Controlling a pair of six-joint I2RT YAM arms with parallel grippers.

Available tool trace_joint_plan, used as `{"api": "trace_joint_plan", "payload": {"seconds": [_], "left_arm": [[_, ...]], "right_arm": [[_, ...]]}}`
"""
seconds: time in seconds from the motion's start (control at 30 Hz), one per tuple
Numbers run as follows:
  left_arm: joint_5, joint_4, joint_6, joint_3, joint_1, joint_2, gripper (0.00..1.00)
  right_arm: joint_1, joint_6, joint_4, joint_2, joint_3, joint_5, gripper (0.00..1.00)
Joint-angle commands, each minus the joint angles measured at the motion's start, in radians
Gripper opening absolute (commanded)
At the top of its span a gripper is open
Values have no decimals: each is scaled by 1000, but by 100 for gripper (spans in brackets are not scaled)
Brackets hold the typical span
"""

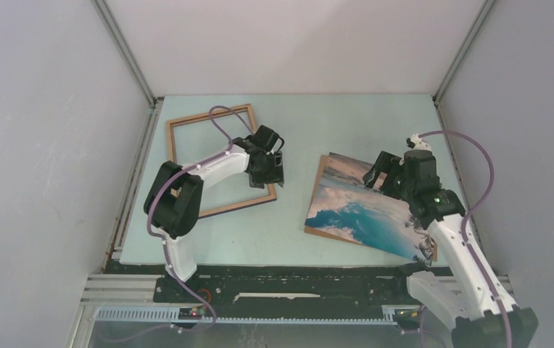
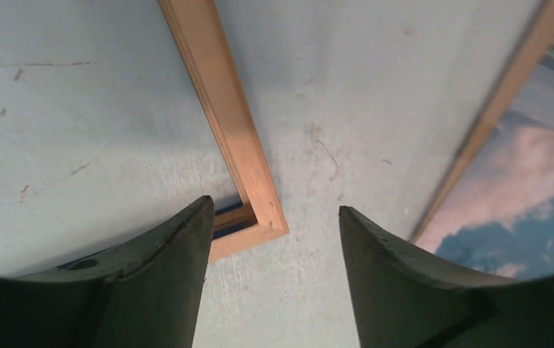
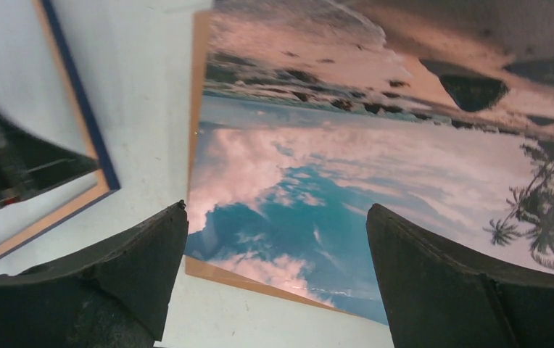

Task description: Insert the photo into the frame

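The frame (image 1: pixel 172 145) lies flat on the left half of the table, wood face up. My left gripper (image 1: pixel 275 172) hovers at its near right corner. In the left wrist view that corner (image 2: pixel 249 163) sits just beside the left finger, and the left gripper (image 2: pixel 274 212) is open with the corner and bare table between the fingers. The photo (image 1: pixel 361 210) lies picture side up on the right, turned at an angle. My right gripper (image 1: pixel 378 174) is above its far edge. It stands open (image 3: pixel 275 216) over the photo (image 3: pixel 346 167), holding nothing. The frame (image 3: pixel 104 181) shows at that view's left.
The pale green table mat (image 1: pixel 303 116) is boxed in by grey walls left, right and behind, with metal rails (image 1: pixel 125 61) at the corners. Purple cables (image 1: pixel 477 163) loop off both arms. A black base rail (image 1: pixel 296 279) runs along the near edge.
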Motion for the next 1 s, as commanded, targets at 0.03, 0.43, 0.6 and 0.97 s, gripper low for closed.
{"api": "trace_joint_plan", "payload": {"seconds": [0.03,0.43,0.6,0.97], "left_arm": [[57,25,27,0,-4,-172,81],[349,320,-104,121,-82,69,100],[329,335,-148,174,-95,176,100],[442,538,-310,59,-92,196,100]], "right_arm": [[-74,75,20,96,-27,-36,100],[-394,219,75,261,-129,-85,100],[-475,282,151,304,-208,-81,100],[-501,290,263,408,-285,-96,99]]}}
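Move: The photo's left edge lies about 15 cm to the right of the left hand and 1 cm ahead, some 3 cm below; the photo's middle is about 35 cm right and 8 cm back. The frame's middle is roughly 16 cm to the left hand's left and 9 cm ahead. The right hand hangs some 18 cm above the photo, whose middle is about 3 cm back of it and level sideways; the photo's right edge lies 22 cm right and 4 cm back. Left hand, opening, hops 14 cm right to the photo's left edge; right sinks 16 cm rightward over the photo. ##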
